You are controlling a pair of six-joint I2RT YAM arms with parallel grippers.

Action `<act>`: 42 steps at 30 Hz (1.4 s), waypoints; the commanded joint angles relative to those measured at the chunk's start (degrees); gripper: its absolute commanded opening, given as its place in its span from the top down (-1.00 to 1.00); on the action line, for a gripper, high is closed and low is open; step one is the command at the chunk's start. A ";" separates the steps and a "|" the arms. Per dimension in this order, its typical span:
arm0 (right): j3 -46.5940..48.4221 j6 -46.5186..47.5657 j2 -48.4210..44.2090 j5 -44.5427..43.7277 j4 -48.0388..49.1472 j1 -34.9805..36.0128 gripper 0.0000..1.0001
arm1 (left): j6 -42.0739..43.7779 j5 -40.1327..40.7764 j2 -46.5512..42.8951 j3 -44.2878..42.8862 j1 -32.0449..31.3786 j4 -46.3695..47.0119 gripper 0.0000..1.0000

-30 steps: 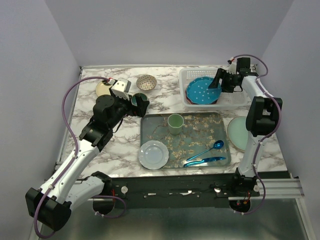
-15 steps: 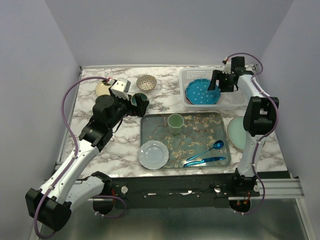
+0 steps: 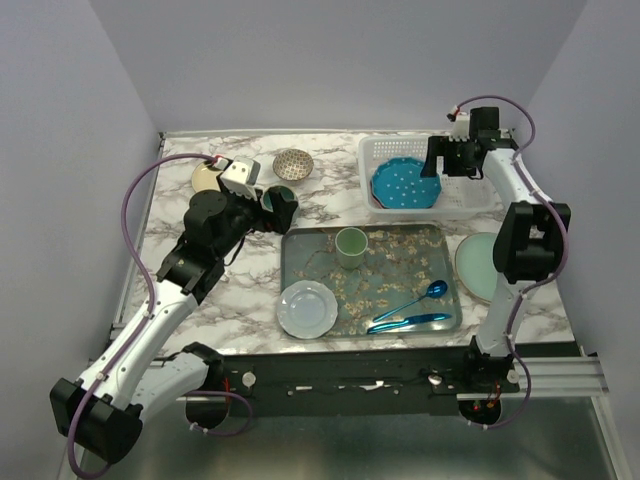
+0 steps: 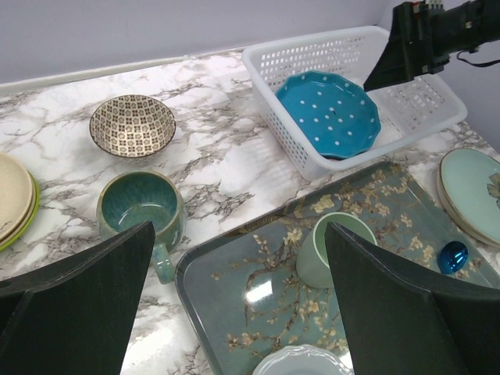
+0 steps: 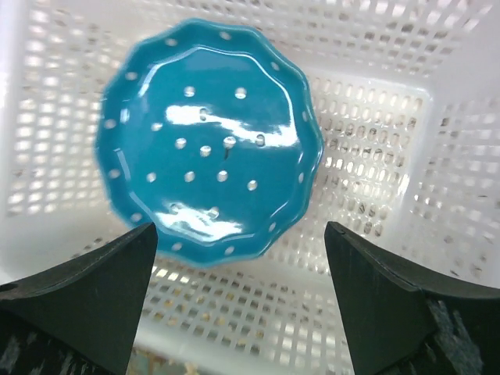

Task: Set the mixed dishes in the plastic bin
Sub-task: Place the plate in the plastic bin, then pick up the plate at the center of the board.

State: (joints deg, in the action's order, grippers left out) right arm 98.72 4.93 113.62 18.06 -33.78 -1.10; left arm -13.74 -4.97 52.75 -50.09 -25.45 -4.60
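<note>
The teal white-dotted plate (image 3: 405, 184) (image 5: 207, 148) lies on another plate in the white plastic bin (image 3: 372, 146) (image 5: 375, 156) at the back right. My right gripper (image 3: 433, 161) (image 5: 238, 234) hangs open above the plate's near edge, touching nothing. At the back left, a speckled bowl (image 3: 293, 164) (image 4: 131, 125) and stacked cream and lime plates (image 3: 206, 178) (image 4: 12, 199) rest on the marble table. A dark teal mug (image 4: 141, 207) stands beside them. My left gripper (image 3: 282, 204) (image 4: 238, 234) hovers open and empty above the mug and the tray's corner.
A grey flower-patterned tray (image 3: 440, 240) (image 4: 211, 289) at the centre front carries a green cup (image 3: 351, 246) (image 4: 328, 250), a pale blue plate (image 3: 307, 308) and a blue spoon (image 3: 415, 300). A pale green plate (image 3: 477, 266) (image 4: 473, 191) lies right of the tray.
My right gripper has lifted and drawn back from the teal plate, its jaws spreading wider; the plate stays in the bin. The left arm has not moved.
</note>
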 commanded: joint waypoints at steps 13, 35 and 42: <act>-26.11 15.81 -38.11 19.10 2.40 0.40 -0.91 | -0.06 0.75 -3.00 -0.89 0.40 -0.23 -0.97; -45.18 23.20 -68.79 14.56 -8.50 0.31 -0.99 | -0.68 0.49 -4.76 -0.45 0.58 -0.32 -0.97; -49.58 24.95 -71.96 10.59 -7.62 0.31 -0.99 | -1.29 -0.30 -4.68 -0.45 0.58 -0.15 -0.97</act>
State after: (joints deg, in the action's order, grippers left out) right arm 51.83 27.81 43.07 33.41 -40.69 -1.06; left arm -14.57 -4.58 48.75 -50.11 -25.19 -5.67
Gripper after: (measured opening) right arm 0.995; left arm 0.985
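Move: The green plate, topmost of the small stack at the tray's right edge, lies about 22 cm back, 12 cm to the right and some 11 cm below the open right hand. That hand is already clear of the blue plate, which rests in the plastic bin roughly 8 cm to its left, 1 cm ahead and 9 cm lower. The blue spoon is about 27 cm back and 3 cm left. From the left hand, the green plate is about 53 cm right, 1 cm back and 26 cm down. The blue plate is left behind in the bin as the empty right hand climbs out and sweeps back about 27 cm, over the bin's near rim towards the green plate's side. Rising nearly 15 cm, then sinking 5, it drifts slightly left; the fingers stay wide open, tip up some 25 degrees and swing counter-clockwise about as much, touching nothing at the end. ##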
